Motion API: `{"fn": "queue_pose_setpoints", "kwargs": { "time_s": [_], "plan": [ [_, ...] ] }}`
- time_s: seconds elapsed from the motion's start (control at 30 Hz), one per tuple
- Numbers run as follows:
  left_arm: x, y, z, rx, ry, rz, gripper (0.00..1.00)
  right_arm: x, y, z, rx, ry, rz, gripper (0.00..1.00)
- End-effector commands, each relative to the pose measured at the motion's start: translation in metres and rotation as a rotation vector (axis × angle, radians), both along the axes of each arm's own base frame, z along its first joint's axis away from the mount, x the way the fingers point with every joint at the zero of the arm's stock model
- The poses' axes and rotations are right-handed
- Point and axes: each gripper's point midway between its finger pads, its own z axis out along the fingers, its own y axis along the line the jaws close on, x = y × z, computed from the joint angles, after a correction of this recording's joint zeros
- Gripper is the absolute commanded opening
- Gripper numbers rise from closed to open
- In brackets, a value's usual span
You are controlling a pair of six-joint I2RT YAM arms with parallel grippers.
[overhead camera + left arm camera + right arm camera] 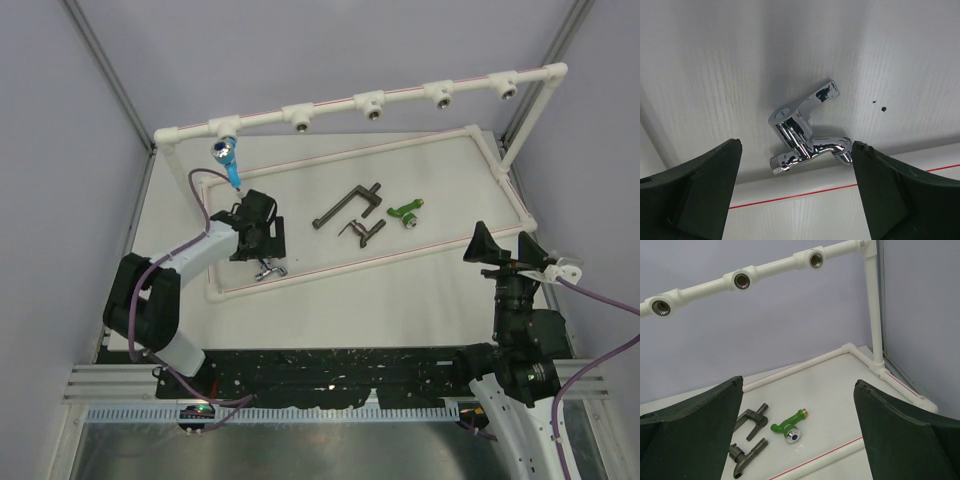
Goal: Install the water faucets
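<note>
A shiny chrome faucet (805, 135) lies on the white table beside a red-striped pipe, in front of and between the tips of my left gripper (796, 145). That gripper is open; its right finger (875, 175) is very close to the spout. From above, the chrome faucet (268, 268) sits just past the left gripper (264, 248). A blue faucet (226, 153) hangs from the leftmost socket of the upper pipe. A green faucet (789, 424) and two dark faucets (751, 421) (745, 456) lie loose mid-table. My right gripper (798, 382) hovers open and empty at the right (510, 248).
The white pipe frame's upper rail (330, 108) carries several open sockets (741, 280). A rectangular white pipe loop (400, 250) rims the table area holding the loose faucets. Grey walls close in behind and at the sides.
</note>
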Motion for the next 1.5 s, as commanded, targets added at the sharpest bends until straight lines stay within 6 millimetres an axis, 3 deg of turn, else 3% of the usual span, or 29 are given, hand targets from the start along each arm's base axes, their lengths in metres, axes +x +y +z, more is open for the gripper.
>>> {"fn": "queue_pose_setpoints", "kwargs": {
  "time_s": [0.0, 0.2, 0.37, 0.53, 0.67, 0.8, 0.87, 0.9, 0.93, 1.1, 1.2, 1.33, 1.47],
  "plan": [
    [0.013, -0.010, -0.004, -0.024, 0.008, 0.016, 0.92, -0.001, 0.000, 0.009, 0.025, -0.023, 0.000, 0.95],
    [0.009, -0.009, -0.030, 0.000, 0.077, 0.033, 0.75, 0.002, 0.004, 0.008, 0.020, -0.015, 0.019, 0.95],
    [0.010, -0.009, -0.046, 0.021, 0.116, 0.045, 0.72, 0.006, 0.007, 0.006, 0.014, -0.005, 0.034, 0.95],
    [0.013, -0.012, -0.049, 0.022, 0.136, 0.033, 0.66, 0.010, 0.016, 0.006, -0.006, 0.005, 0.075, 0.95],
    [0.013, -0.014, -0.045, 0.002, 0.118, 0.021, 0.44, 0.013, 0.024, 0.005, -0.029, 0.018, 0.112, 0.96],
    [0.010, -0.018, -0.036, -0.036, 0.085, 0.010, 0.29, 0.014, 0.029, 0.006, -0.054, 0.030, 0.135, 0.95],
    [0.007, -0.019, -0.032, -0.060, 0.070, 0.014, 0.15, 0.016, 0.031, 0.005, -0.064, 0.043, 0.144, 0.95],
    [0.007, -0.019, -0.029, -0.075, 0.057, 0.022, 0.02, 0.016, 0.033, 0.007, -0.071, 0.047, 0.153, 0.95],
    [0.005, -0.019, -0.028, -0.087, 0.052, 0.029, 0.00, 0.017, 0.036, 0.006, -0.083, 0.057, 0.166, 0.95],
    [0.002, -0.012, -0.020, -0.176, 0.009, 0.087, 0.00, 0.025, 0.064, 0.004, -0.165, 0.153, 0.308, 0.95],
    [-0.004, -0.002, -0.014, -0.259, -0.034, 0.145, 0.00, 0.028, 0.094, -0.003, -0.203, 0.205, 0.467, 0.96],
    [-0.010, 0.003, 0.004, -0.339, -0.125, 0.164, 0.00, 0.043, 0.129, -0.024, -0.206, 0.323, 0.651, 0.95],
    [-0.018, 0.004, 0.028, -0.396, -0.228, 0.148, 0.00, 0.047, 0.160, -0.031, -0.222, 0.353, 0.811, 0.95]
  ]
}}
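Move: The chrome faucet lies almost directly under the open left hand, about 5 cm down and barely 1 cm ahead and to the right. The near white rail runs about 4 cm behind the hand point; the small grey faucet lies some 22 cm right and 9 cm farther out. From the right hand, roughly 32 cm above the board, the chrome faucet is about 46 cm left and 11 ahead, the small grey one 25 left and 19 ahead, the green one 17 left and 23 ahead. The left fingers pinch the chrome faucet by its upright body, after the hand has sunk about 5 cm over it; then the hand rises some 4 cm with it, easing back and left and rolling its left side down. Meanwhile the right hand, still open, swings left about 11 cm and forward 5, sinking slightly, turning some 30 degrees counter-clockwise and tipping down, over towards the faucets. ##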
